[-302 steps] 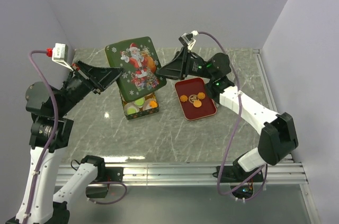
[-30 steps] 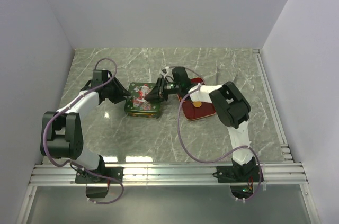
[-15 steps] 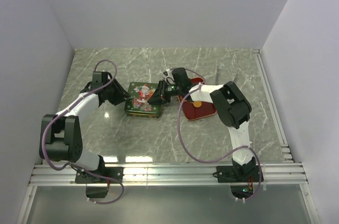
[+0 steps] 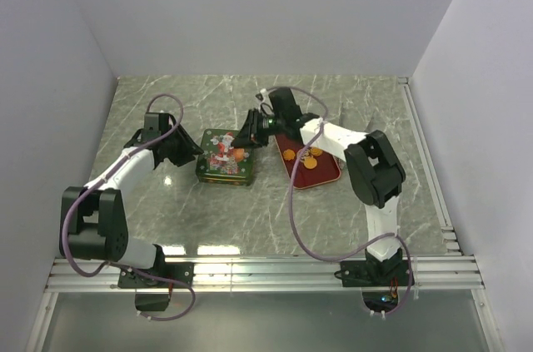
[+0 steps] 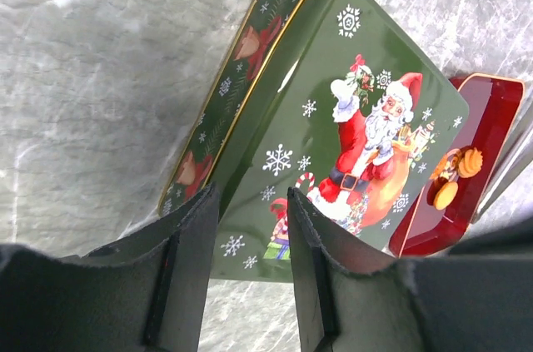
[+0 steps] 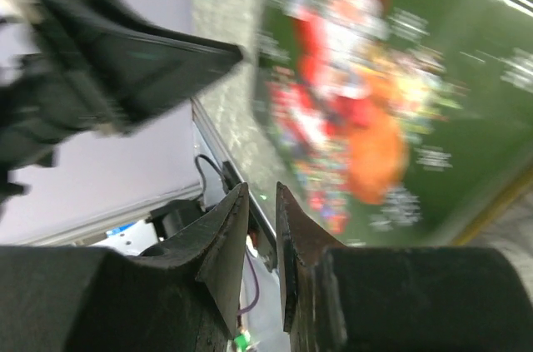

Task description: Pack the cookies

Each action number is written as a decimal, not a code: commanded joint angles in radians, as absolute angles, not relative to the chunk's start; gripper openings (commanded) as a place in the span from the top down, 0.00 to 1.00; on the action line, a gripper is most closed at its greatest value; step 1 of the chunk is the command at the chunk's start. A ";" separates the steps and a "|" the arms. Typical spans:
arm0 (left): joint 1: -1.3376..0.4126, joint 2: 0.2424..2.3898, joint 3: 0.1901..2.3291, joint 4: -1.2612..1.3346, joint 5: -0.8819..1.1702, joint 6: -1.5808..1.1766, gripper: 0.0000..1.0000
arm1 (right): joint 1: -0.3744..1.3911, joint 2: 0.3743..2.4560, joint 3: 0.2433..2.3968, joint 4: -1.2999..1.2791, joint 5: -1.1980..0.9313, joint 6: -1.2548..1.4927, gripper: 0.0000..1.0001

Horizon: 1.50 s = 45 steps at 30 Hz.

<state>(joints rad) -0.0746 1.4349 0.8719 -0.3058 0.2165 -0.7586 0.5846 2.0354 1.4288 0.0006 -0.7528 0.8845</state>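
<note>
A green tin with a Santa lid (image 4: 223, 157) lies closed on the marble table. Right of it stands a red tray (image 4: 326, 176) holding three orange cookies (image 4: 309, 162). In the left wrist view the tin (image 5: 350, 94) fills the middle and the tray's cookies (image 5: 454, 177) show at the right. My left gripper (image 4: 193, 152) sits at the tin's left edge, open and empty (image 5: 250, 202), with the tin's near corner seen through the gap. My right gripper (image 4: 246, 137) hovers over the tin's right side, its jaws a narrow slit apart and empty (image 6: 262, 190). Any cookies inside the tin are hidden.
Pale walls close in the table on three sides. An aluminium rail (image 4: 266, 269) runs along the near edge by the arm bases. Purple cables loop from both arms, one (image 4: 291, 219) hanging over the table in front of the tray.
My right gripper has come down over the tin's right side, leaving the cookies on the tray in view. The left arm has come down too and the tin stays put.
</note>
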 commanded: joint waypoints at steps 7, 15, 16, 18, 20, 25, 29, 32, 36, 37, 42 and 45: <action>-0.078 1.316 0.949 -0.370 0.147 -0.692 0.56 | 0.597 1.830 1.644 -0.186 -0.701 0.747 0.73; -0.075 1.204 1.061 -0.433 0.097 -0.629 0.47 | 0.620 1.691 1.640 -0.268 -0.650 0.649 0.70; -0.075 1.194 1.068 -0.436 0.095 -0.620 0.45 | 0.627 1.662 1.629 -0.268 -0.646 0.646 0.70; -0.075 1.155 1.084 -0.445 0.089 -0.618 0.36 | 0.641 1.632 1.620 -0.273 -0.635 0.631 0.66; -0.075 1.115 1.092 -0.449 0.077 -0.623 0.22 | 0.669 1.594 1.614 -0.279 -0.617 0.603 0.63; -0.075 1.034 1.085 -0.463 0.031 -0.652 0.07 | 0.732 1.513 1.605 -0.331 -0.546 0.529 0.51; -0.075 0.991 1.103 -0.486 0.005 -0.652 0.09 | 0.767 1.445 1.563 -0.345 -0.505 0.482 0.46; -0.078 0.976 1.121 -0.505 -0.092 -0.632 0.10 | 0.796 1.372 1.513 -0.348 -0.462 0.434 0.42; -0.087 0.948 1.101 -0.500 -0.208 -0.614 0.11 | 0.828 1.231 1.405 -0.356 -0.390 0.374 0.38; -0.087 0.940 1.088 -0.492 -0.250 -0.618 0.11 | 0.834 1.204 1.343 -0.350 -0.379 0.367 0.38; -0.087 0.761 0.882 -0.303 -0.362 -0.661 0.11 | 0.834 1.013 1.111 -0.305 -0.261 0.327 0.34; -0.087 0.593 0.701 -0.131 -0.480 -0.652 0.12 | 0.834 0.935 1.010 -0.278 -0.189 0.333 0.32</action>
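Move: The closed tin's middle is about 7 cm right of the left hand, roughly level with it fore and aft and 4 cm below; that hand is at the lid's left edge. From the right hand, already clear above the lid, the tin's middle lies some 3 cm left, 2 cm back and 8 cm below. The red tray's middle is about 21 cm right of the right hand, 2 cm back and 11 cm lower, holding leftover cookies 19 cm right, 3 cm back, 11 cm lower. The closed tin is left alone as both hands withdraw. The right rises nearly 25 cm, soon drawing back, then swings right and sinks a little, rolling about 50 degrees about its fingers. The left comes away from the lid's left edge, climbs 20 cm, then drifts left and somewhat back, fingers tipping up and turning counter-clockwise. Both grippers open wider. ##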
